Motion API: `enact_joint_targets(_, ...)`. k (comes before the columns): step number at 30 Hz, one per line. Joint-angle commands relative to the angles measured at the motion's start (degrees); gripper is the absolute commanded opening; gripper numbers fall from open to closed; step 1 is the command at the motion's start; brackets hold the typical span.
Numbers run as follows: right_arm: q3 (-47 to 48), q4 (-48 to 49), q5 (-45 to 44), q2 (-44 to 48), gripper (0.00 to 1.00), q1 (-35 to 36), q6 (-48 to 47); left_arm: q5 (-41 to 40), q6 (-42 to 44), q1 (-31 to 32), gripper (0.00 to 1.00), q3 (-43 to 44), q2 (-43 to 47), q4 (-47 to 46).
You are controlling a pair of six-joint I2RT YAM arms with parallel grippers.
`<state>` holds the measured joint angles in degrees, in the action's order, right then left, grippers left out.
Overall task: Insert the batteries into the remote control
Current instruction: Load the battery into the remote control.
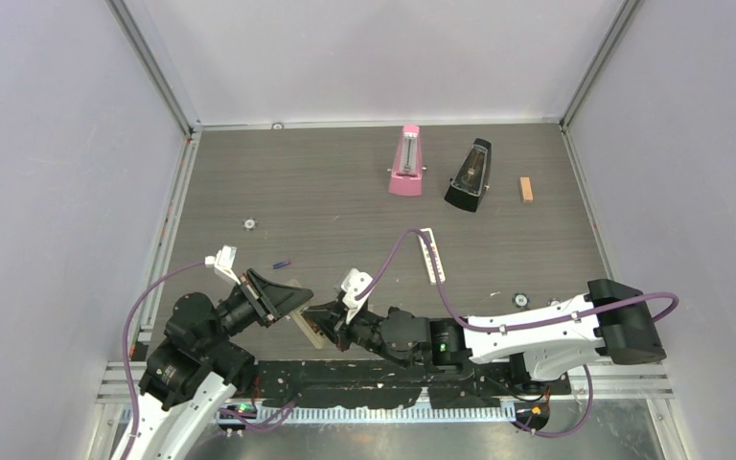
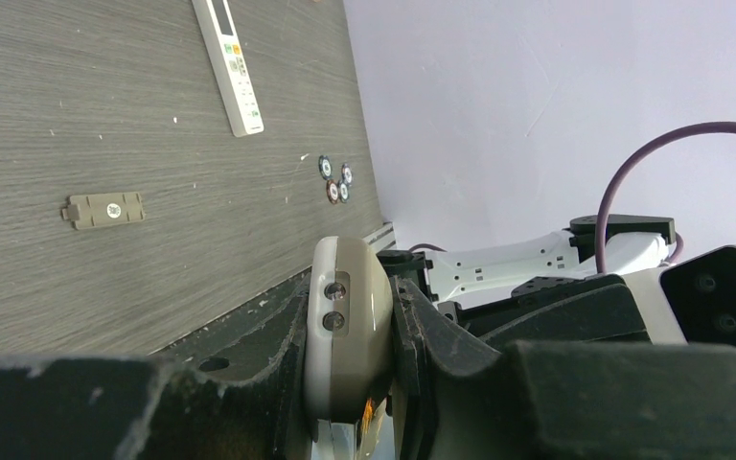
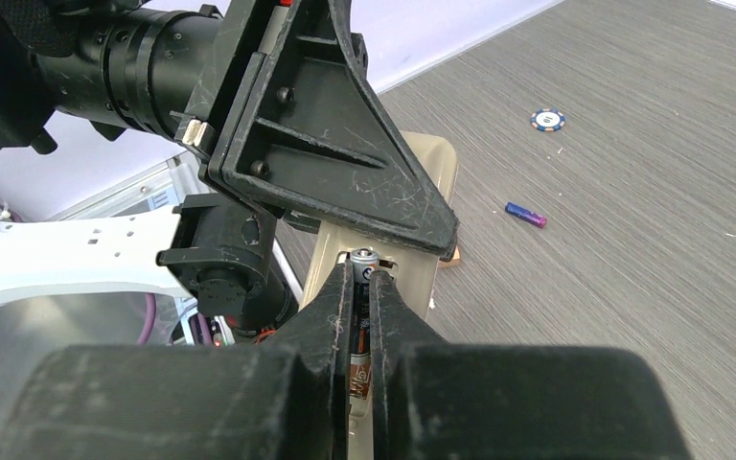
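Observation:
My left gripper is shut on the remote control, holding it off the table with its grey-beige back turned toward the right wrist camera. In the left wrist view the remote control sits edge-on, clamped between the jaws. My right gripper is shut and empty, its fingertips against a dark and orange battery, whose silver end lies at the top of the remote's open battery slot. A bluish-purple battery lies loose on the table, also seen from above.
A white remote and a grey-beige battery cover lie on the table. A pink metronome, a black metronome and an orange block stand at the back. Poker chips are scattered about.

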<state>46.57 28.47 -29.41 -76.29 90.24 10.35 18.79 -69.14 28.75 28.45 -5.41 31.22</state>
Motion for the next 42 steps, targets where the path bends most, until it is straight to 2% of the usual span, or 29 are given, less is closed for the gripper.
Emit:
enact_joint_targets(1, -0.6, 1.3, 0.1, -0.3, 0.05, 0.3, -1.5, 0.3, -1.2, -0.2, 0.00, 2.7, -0.4, -2.2)
enact_joint_targets(17, 0.0, -6.2, -0.6, 0.3, 0.08, 0.4, 1.4, 1.0, 0.5, -0.3, 0.00, 3.3, -1.4, -2.6)
enact_joint_targets(28, 1.0, -8.5, -3.7, -0.1, 0.22, 0.4, 5.3, 1.9, 0.0, -0.3, 0.00, 3.2, -2.0, -3.7)
enact_joint_targets(35, 1.2, -9.9, -5.4, 1.6, 0.37, 0.3, 7.0, 1.9, 0.2, -0.3, 0.00, 2.8, -2.1, -3.7)
enact_joint_targets(42, 0.9, -11.8, -7.3, 5.6, 0.42, 0.1, 9.9, 1.8, 1.3, -0.3, 0.00, 2.4, -2.0, -2.9)
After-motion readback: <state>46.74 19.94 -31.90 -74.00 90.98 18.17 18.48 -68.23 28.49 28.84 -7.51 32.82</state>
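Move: The open battery compartment of the remote held in the left hand, with the battery already in the right fingers at its mouth, is centred about 1 cm to the right hand's left, level fore and aft, and 2 cm below. On the table some 22 cm below lie the purple battery, 15 cm ahead and 8 cm left; the orange block, 8 cm ahead and 12 cm left; and the battery cover, 8 cm ahead and 14 cm right. From the left hand, the compartment lies about 3 cm back, 2 cm right and 2 cm below. The battery, still pinched at first, is taken about 1.5 cm down at the remote's compartment by the right hand, while the left hand keeps its grip on the remote and sinks about 1 cm. The right fingers then open to let go of the battery as the hand eases a little lower, and finally it backs off about 1 cm to its right, rising slightly. ##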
